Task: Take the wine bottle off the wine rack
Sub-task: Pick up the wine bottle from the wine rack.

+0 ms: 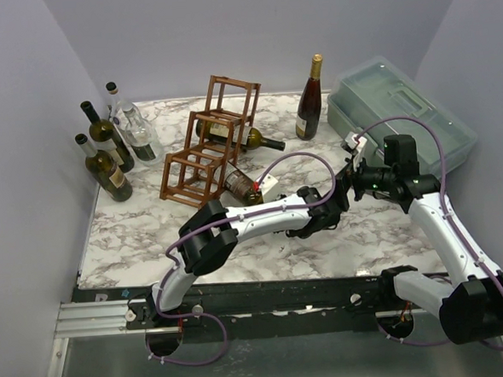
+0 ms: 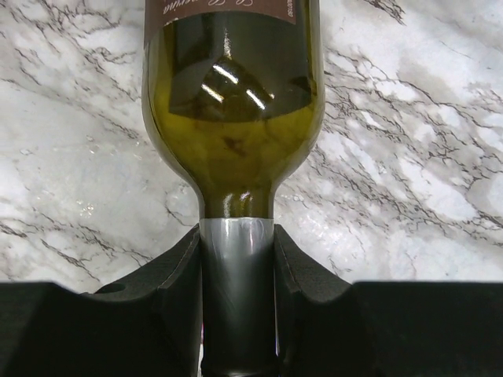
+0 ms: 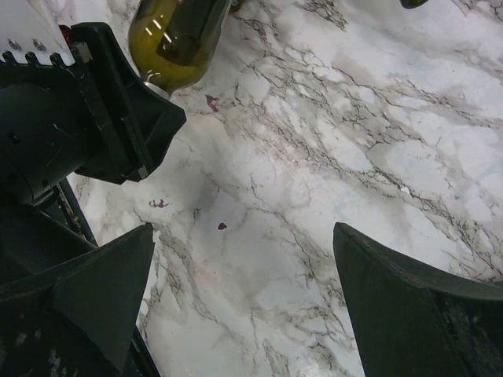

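An olive-green wine bottle (image 2: 236, 118) with a dark label and a grey foil neck lies on its side over the marble. My left gripper (image 2: 236, 239) is shut on that neck. From above, this bottle (image 1: 237, 186) is at the lower right corner of the reddish-brown wine rack (image 1: 208, 144), and I cannot tell whether its base is still inside a cell. The left gripper (image 1: 258, 189) is just to its right. A second bottle (image 1: 257, 139) lies in the rack's middle tier, neck pointing right. My right gripper (image 3: 244, 236) hangs open over bare marble, to the right of the left gripper (image 3: 118, 118) and the bottle (image 3: 177, 39).
Four bottles (image 1: 107, 167) stand at the back left of the marble table (image 1: 382, 232). A dark red bottle (image 1: 310, 99) stands to the right of the rack, with a translucent grey-green lidded box (image 1: 401, 115) at the back right. Grey walls close in the sides.
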Controlling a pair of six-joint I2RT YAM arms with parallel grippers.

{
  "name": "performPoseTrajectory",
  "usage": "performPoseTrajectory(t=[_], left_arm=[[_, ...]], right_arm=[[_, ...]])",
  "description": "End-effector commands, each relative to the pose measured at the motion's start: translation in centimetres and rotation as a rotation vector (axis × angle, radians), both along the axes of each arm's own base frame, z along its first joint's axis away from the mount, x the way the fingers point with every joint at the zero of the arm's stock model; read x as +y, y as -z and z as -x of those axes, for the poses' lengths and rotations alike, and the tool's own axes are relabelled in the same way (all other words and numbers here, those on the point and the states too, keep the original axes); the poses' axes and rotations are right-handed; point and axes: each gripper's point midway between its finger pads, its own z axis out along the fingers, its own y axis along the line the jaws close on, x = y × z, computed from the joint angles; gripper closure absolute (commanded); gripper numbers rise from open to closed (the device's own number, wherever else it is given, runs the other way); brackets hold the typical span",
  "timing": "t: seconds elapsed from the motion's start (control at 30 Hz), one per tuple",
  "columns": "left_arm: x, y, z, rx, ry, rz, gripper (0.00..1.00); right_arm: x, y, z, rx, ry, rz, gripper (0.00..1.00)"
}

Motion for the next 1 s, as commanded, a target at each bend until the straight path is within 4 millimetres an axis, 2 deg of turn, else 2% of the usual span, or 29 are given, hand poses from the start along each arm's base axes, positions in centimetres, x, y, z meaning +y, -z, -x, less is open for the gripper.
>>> performPoseTrajectory(t=[0.0,0.2,0.37,0.67,0.97], left_arm=[[0.3,-2.2,-2.2,-0.268,-0.234,0.186,1.0],[-0.1,-2.8,-2.3,-0.27,-0.24,0.213,1.0],[-0.5,-3.3,-2.2,-0.265,-0.251,0.246,1.0],[-1.6,-3.2,-1.9,-0.26,-0.241,0.283,1.0],[-1.9,-2.5,-2.4,-0.285,-0.226,0.27,1.0]], right_arm=[[0.2,-1.1,-0.2,-0.028,-0.009,-0.009,0.01],[-0.1,-0.9,-0.7,-0.023,0.024,0.003,0.01],[-1.2,-0.3,-2.3,0.003,0.139,0.016,0.01],[-3.3,-0.5,-5.1,0.012,0.376,0.004,0.01],[-1.2,0.7,-5.6,0.228,0.325,-0.073,0.01]])
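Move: The wine bottle lies with its neck already in the left hand's fingers; its middle is some 9 cm ahead of that hand and 6 cm to the left, about level. From the left hand, the rack's middle is about 23 cm ahead and 18 cm left, and the upper bottle 23 cm ahead and 6 cm left. From the empty right hand, the wine bottle is roughly 31 cm left, 6 cm ahead and 12 cm lower; the standing amber bottle is 22 cm ahead and 10 cm left. The wine bottle's neck stays pinched in the left fingers while that hand holds practically still. Clear of it, the wide-open right hand travels forward about 5 cm and some 2 cm to the right, away from the left hand and nearer the amber bottle, turning clockwise by almost 20 degrees so its fingers point more forward; at the end it tips slightly down. ##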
